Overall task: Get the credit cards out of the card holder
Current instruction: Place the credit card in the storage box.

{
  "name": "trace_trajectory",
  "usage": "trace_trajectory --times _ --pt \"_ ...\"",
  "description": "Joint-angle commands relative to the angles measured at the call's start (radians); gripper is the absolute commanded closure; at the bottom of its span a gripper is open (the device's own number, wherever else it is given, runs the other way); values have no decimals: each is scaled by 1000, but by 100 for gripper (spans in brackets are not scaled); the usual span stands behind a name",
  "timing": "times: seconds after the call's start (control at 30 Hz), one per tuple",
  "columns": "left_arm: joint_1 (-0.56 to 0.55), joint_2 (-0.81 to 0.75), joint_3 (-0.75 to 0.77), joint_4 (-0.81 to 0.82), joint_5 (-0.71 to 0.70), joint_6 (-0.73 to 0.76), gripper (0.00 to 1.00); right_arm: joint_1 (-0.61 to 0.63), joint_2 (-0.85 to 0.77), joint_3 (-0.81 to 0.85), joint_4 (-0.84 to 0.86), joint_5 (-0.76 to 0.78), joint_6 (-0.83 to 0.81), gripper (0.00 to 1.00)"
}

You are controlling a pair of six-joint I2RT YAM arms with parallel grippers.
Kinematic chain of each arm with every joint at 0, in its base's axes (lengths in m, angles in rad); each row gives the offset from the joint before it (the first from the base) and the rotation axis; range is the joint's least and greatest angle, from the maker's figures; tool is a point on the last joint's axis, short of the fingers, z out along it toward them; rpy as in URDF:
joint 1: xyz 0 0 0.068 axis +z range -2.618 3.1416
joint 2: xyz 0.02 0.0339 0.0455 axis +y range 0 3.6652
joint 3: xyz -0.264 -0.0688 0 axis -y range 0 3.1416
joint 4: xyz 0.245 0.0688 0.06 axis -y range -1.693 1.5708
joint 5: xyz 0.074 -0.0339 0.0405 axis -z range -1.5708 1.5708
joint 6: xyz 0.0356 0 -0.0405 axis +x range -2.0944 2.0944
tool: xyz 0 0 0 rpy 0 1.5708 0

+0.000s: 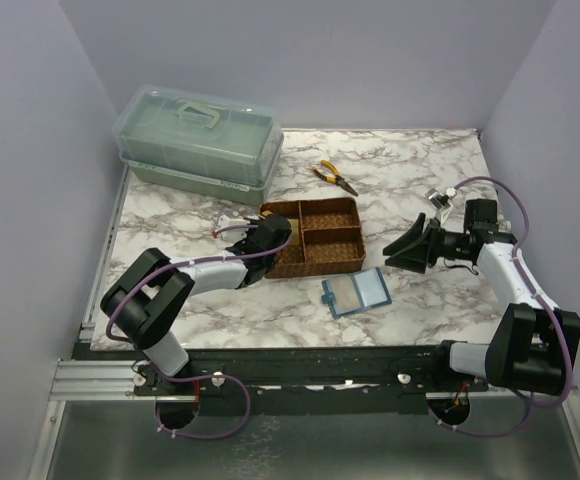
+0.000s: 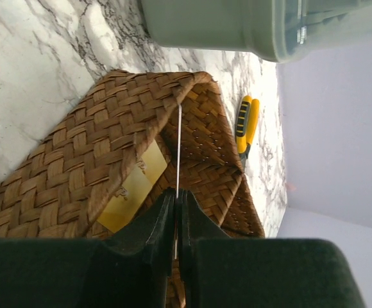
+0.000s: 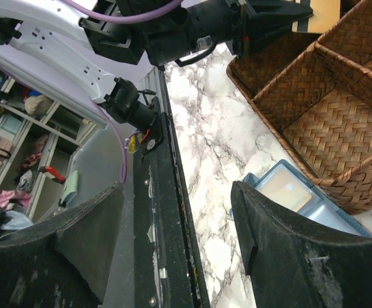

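Observation:
My left gripper [image 1: 282,232] hangs over the left compartment of the woven tray [image 1: 362,240], its jaws pressed close on a thin credit card [image 2: 179,147] that I see edge-on. The right wrist view shows that same credit card [image 3: 317,16] sticking out of the left gripper [image 3: 301,14]. A second, yellowish-gold card [image 2: 135,189] lies inside the tray. The teal-blue card holder [image 1: 355,292] rests flat on the table in front of the tray, a pale panel facing up. My right gripper [image 1: 395,252] hovers to the right of the holder [image 3: 288,192], open and holding nothing [image 3: 178,192].
A green lidded storage box [image 1: 198,143] stands at the back left. Yellow-handled pliers [image 1: 335,177] lie behind the tray. The tray's two right compartments [image 3: 340,122] show only weave. The black rail of the arm bases [image 3: 167,212] runs along the near edge.

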Motion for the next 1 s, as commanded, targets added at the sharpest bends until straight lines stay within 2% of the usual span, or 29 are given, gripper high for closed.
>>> trace_trajectory --times 0.0,0.13,0.53,0.8,0.97 --pt "-7 38 26 -63 -68 -105 87 -14 -2 26 -26 -46 -30 26" --pt "-7 57 33 -63 -56 -105 87 -16 -3 27 -29 -48 -34 26" --pt "-11 49 17 -68 -20 -110 74 -22 -3 30 -38 -51 -42 25" --pt "-23 -29 -16 -71 11 -79 68 -25 1 30 -40 -52 -43 25" --pt "-24 -107 -45 -69 68 -4 58 -26 1 32 -41 -52 -46 25"
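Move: The left hand holds the card upright over the storage box's left compartment, whose middle lies almost beneath it, about 5 cm down and 1 cm back, with the gold cards also some 6 cm straight below. The front-right compartment is about 11 cm right and 4 cm back, the open card holder roughly 16 cm right and 13 cm back. From the right hand, the left compartment lies about 23 cm left, 10 cm ahead and 15 cm lower. The left hand sinks about 1.5 cm into the left compartment, opens to release the card, then rises some 2 cm. ##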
